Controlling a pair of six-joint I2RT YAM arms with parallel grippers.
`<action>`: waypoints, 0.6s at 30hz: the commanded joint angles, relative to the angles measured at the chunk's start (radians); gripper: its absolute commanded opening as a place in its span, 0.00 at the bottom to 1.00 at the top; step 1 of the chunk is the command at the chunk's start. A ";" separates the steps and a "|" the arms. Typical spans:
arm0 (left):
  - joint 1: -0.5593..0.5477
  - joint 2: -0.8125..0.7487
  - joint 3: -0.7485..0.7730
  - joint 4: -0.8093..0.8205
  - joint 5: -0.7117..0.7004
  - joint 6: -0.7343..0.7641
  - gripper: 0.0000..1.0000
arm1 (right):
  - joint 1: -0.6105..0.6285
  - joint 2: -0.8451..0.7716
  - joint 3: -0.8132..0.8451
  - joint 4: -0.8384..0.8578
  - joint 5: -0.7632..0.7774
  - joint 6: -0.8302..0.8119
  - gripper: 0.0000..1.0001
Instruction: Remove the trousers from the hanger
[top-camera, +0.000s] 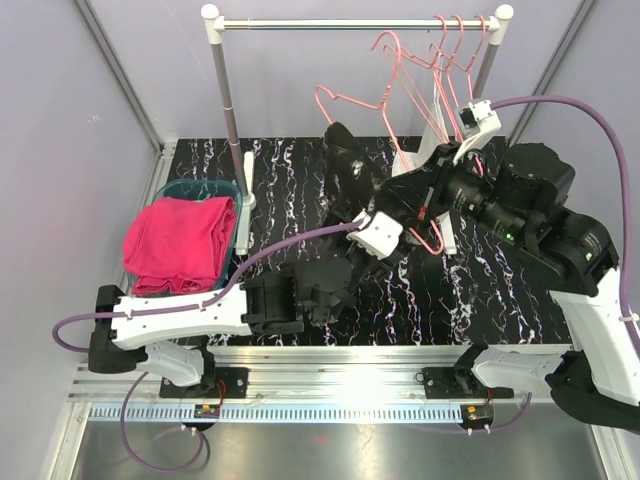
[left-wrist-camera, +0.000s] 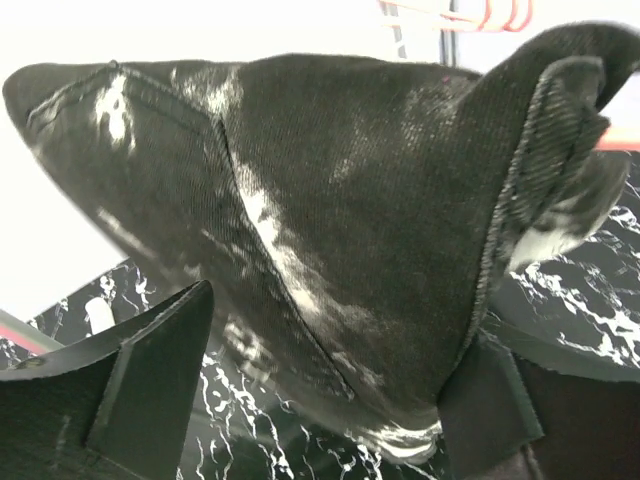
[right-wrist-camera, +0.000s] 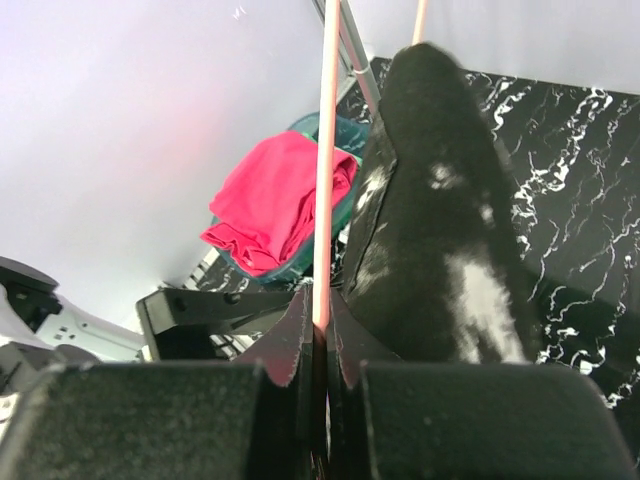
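The black, white-speckled trousers (top-camera: 345, 160) hang draped over a pink hanger (top-camera: 398, 150) above the middle of the table. My left gripper (top-camera: 350, 205) is open just below them. In the left wrist view the cloth (left-wrist-camera: 350, 200) hangs between the two spread fingers (left-wrist-camera: 130, 390) and touches the right one. My right gripper (top-camera: 405, 195) is shut on the hanger's thin pink bar (right-wrist-camera: 325, 150), with the trousers (right-wrist-camera: 440, 200) just to its left. The magenta pink trousers (top-camera: 180, 240) lie folded in a teal basket (top-camera: 200, 187). The mint green trousers are not in view.
A clothes rack with a white-capped rail (top-camera: 350, 22) stands at the back, with several empty pink hangers (top-camera: 455, 60) at its right end. Its left post (top-camera: 228, 100) stands beside the basket. The table top is black marble pattern (top-camera: 500, 290).
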 joint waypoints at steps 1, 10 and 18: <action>0.021 0.014 0.053 0.089 -0.081 0.030 0.82 | 0.010 -0.049 0.048 0.227 -0.021 0.027 0.00; 0.049 0.047 0.076 0.184 -0.089 0.045 0.77 | 0.014 -0.054 0.015 0.264 -0.058 0.076 0.00; 0.067 0.070 0.109 0.230 -0.100 0.079 0.12 | 0.019 -0.089 -0.010 0.267 -0.015 0.067 0.00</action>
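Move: The black trousers hang over the pink hanger, already reaching in between the left hand's open fingers. Their middle is about 6 cm ahead of that hand, 4 cm to its left and 3 cm above. The hanger's middle is some 8 cm ahead and 8 cm above, neither left nor right. White trousers hang about 14 cm ahead, 10 cm right and 3 cm lower. From the right hand, the black trousers lie roughly 3 cm ahead, 7 cm left and 7 cm below. Into the black trousers' lower part, just below the right gripper, the left hand eases forward about 3 cm, rising some 1.5 cm and turning slightly counter-clockwise; its fingers stay mostly open until late, then close quickly and pinch the cloth. The right hand keeps its grip on the hanger's side, lifting about 1 cm and rolling some 5 degrees, left side up. ##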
